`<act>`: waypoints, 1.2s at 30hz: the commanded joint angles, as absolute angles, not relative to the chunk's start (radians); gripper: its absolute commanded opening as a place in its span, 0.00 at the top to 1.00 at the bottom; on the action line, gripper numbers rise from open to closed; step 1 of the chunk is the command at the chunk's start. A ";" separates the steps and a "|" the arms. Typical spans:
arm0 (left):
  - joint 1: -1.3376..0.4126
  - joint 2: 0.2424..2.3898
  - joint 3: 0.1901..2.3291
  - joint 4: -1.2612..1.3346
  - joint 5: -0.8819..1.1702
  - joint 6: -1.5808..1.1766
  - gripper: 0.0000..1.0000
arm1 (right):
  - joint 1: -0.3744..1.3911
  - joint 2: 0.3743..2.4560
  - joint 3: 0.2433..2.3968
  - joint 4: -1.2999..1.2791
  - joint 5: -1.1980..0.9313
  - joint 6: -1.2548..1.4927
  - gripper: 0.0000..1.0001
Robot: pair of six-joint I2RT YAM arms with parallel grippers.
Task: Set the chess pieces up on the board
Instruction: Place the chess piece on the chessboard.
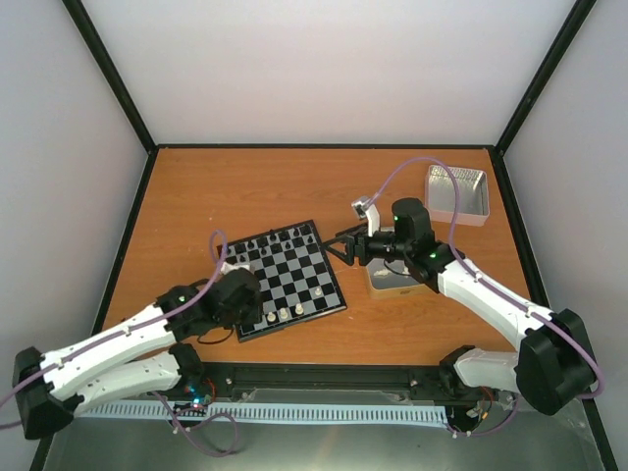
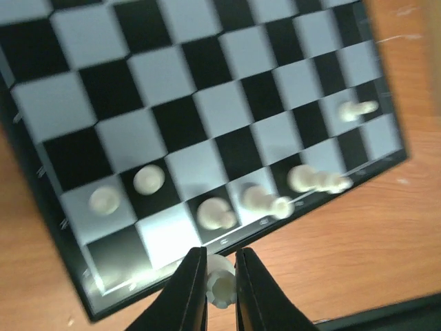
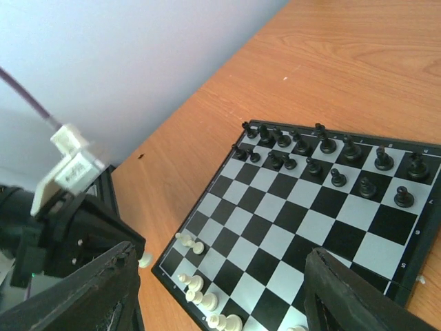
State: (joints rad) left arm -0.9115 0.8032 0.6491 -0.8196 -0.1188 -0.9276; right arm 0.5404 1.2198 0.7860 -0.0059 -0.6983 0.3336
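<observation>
The board (image 1: pixel 294 267) lies at the table's middle, turned slightly. Several cream-white chess pieces (image 1: pixel 285 314) stand along its near edge, and in the left wrist view they are blurred white pieces (image 2: pixel 213 214). My left gripper (image 2: pixel 220 261) hovers over the board's near rim (image 2: pixel 62 241), shut on one white piece (image 2: pixel 220 284). In the top view the left gripper (image 1: pixel 245 294) sits at the board's near left corner. My right gripper (image 1: pixel 345 245) is open and empty just off the board's right edge. Its fingers (image 3: pixel 103 289) frame the board (image 3: pixel 296 221).
Black chessmen (image 1: pixel 280 238) fill the board's far rows, also visible as black chessmen (image 3: pixel 331 155) in the right wrist view. A silver tin (image 1: pixel 456 193) stands at the back right. Another tin (image 1: pixel 392 283) lies under the right arm. Black rails border the table.
</observation>
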 commanded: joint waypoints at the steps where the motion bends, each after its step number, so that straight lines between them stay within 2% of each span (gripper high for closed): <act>1: -1.038 0.903 0.690 -1.018 -0.342 -1.210 0.99 | 0.546 1.225 0.782 0.038 -0.657 0.359 0.34; 5: -1.101 0.956 0.664 -1.023 -0.355 -1.309 0.99 | 0.546 1.213 0.766 0.031 -0.645 0.354 0.34; 15: -1.104 0.929 0.523 -0.884 -0.365 -1.330 0.99 | 0.546 1.214 0.763 0.023 -0.630 0.345 0.34; 23: -1.104 0.914 0.499 -0.832 -0.406 -1.304 0.98 | 0.546 1.236 0.768 0.041 -0.638 0.361 0.34; 31: -1.104 0.937 0.469 -0.807 -0.394 -1.308 0.95 | 0.546 1.239 0.772 0.039 -0.636 0.360 0.34; 36: -1.105 0.951 0.466 -0.812 -0.400 -1.311 0.87 | 0.546 1.248 0.776 0.038 -0.638 0.362 0.34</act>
State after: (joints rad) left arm -1.0908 0.9360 0.4747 -0.8085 -0.3874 -1.2999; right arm 0.5404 1.2327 0.7750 0.0132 -0.6418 0.3603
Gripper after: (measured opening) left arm 0.110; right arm 0.656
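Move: The white piece in the left fingers is bound for the empty corner square a1, roughly 4 cm left of the hand, 1 cm back and 10 cm below. From that hand the a2 piece stands 2 cm ahead and 5 cm left, the b2 piece 3 cm ahead and 2 cm left, and the c1 piece level ahead and 2 cm right, all some 9 cm down. From the right hand a1 lies about 12 cm back, 19 cm left and 20 cm below. The white piece, kept pinched in the left fingers, is lowered about 7.5 cm and carried some 4 cm left towards corner square a1, drawing slightly back on the way. The hand swings counter-clockwise some 15 degrees and brings its fingers more upright; most of the descent comes first, then it eases almost to a stop with a small drift back right. ##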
